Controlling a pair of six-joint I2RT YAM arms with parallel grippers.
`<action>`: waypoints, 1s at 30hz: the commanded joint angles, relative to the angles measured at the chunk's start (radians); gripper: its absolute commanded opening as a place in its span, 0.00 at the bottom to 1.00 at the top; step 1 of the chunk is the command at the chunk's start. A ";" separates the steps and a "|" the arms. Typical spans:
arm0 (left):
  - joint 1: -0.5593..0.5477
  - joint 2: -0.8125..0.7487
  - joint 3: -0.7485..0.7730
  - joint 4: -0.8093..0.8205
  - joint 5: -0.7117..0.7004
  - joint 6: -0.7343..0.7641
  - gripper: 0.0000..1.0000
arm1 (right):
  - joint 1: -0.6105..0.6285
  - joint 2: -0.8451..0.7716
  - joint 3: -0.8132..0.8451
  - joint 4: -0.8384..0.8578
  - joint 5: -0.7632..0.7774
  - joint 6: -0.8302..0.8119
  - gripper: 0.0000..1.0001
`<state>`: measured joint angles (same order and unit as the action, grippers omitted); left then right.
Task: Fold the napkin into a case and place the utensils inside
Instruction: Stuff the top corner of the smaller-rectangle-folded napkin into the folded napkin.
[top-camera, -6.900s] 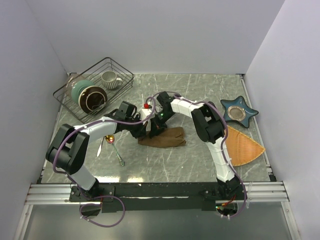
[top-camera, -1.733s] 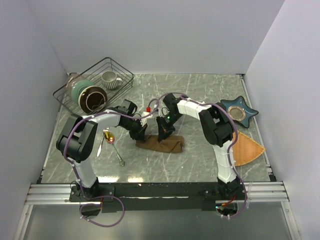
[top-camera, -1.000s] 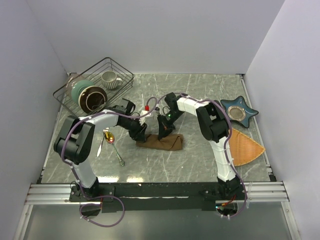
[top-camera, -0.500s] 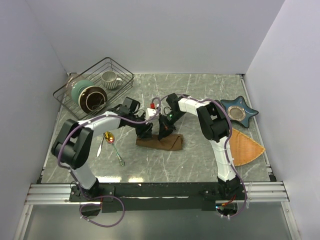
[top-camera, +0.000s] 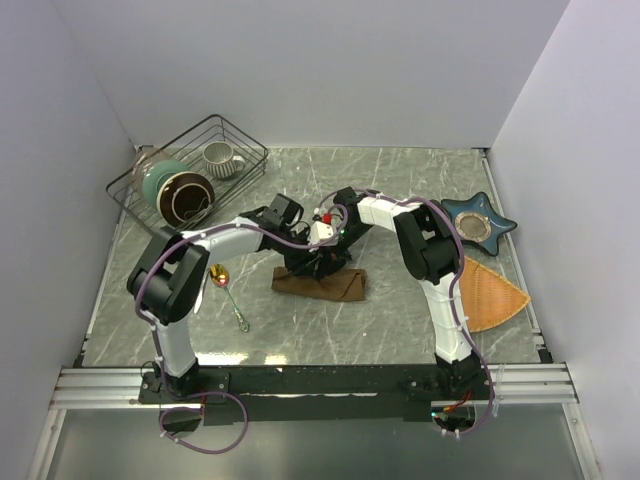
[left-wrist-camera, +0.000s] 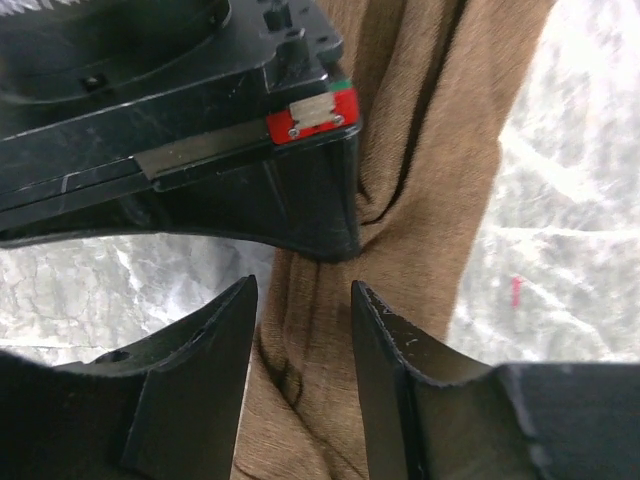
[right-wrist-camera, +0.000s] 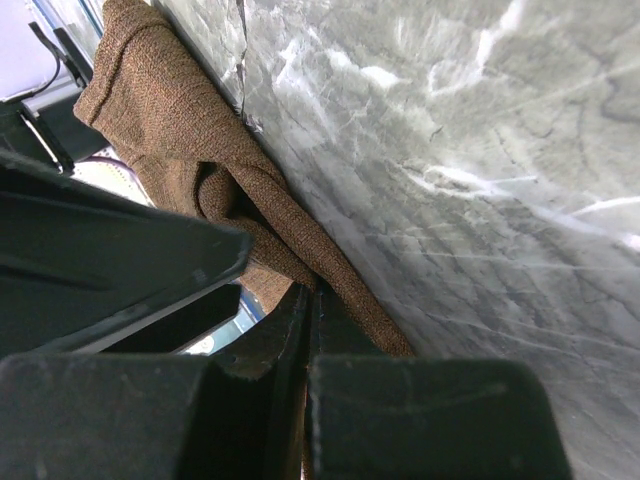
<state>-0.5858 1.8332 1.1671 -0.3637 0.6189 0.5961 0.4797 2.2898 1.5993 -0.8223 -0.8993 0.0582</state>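
The dark-brown napkin (top-camera: 336, 287) lies folded into a narrow strip at mid-table. My left gripper (top-camera: 303, 264) hovers over its left part, jaws open and astride a ridge of the cloth (left-wrist-camera: 440, 150); its fingers (left-wrist-camera: 215, 350) hold nothing. My right gripper (top-camera: 328, 261) stands just beside it, shut, its tips (right-wrist-camera: 308, 295) pressed against a fold of the napkin (right-wrist-camera: 160, 110). The right gripper's black body fills the top of the left wrist view. The utensils (top-camera: 232, 303) lie on the table left of the napkin, and the spoon's gold bowl (top-camera: 219, 275) shows beside my left arm.
A black wire basket (top-camera: 245, 145) with bowls and a mug stands at the back left. A blue star-shaped dish (top-camera: 478, 222) and an orange woven fan mat (top-camera: 492, 296) lie on the right. White walls close in the table.
My left gripper has slid right along the napkin up to the right gripper, and its jaws have opened. The right gripper stays shut in place.
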 joint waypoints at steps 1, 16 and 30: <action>-0.012 0.041 0.054 -0.076 -0.044 0.090 0.47 | 0.007 0.019 -0.019 0.048 0.108 -0.023 0.00; -0.031 0.066 0.025 -0.169 -0.110 0.156 0.13 | -0.087 -0.167 -0.036 -0.077 0.004 -0.049 0.34; -0.031 0.072 0.028 -0.170 -0.116 0.143 0.13 | -0.145 -0.283 -0.301 -0.038 -0.052 -0.035 0.68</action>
<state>-0.6151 1.8881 1.2011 -0.4530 0.5522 0.7185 0.3279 2.0365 1.3735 -0.8783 -0.9211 0.0116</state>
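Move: My left hand hangs open just above the napkin's top fold, about 3 cm over the bit it will shut on, which lies 1 cm back and 1 cm left. My right fingers are still shut on that same fold. From my left hand, the spoon lies about 17 cm left and 6 cm back. From my right hand, the napkin's top right corner is some 9 cm to the right, level with it and about 1 cm below. I sink my left hand about 2 cm onto the napkin's top fold and close its fingers, pinching the cloth beside my right fingers, then hold there. With that grip made, I open my right hand well past half, let the fold go, and lift up and right about 8 cm towards the napkin's top right corner, swinging back and starting to sink at the end. ##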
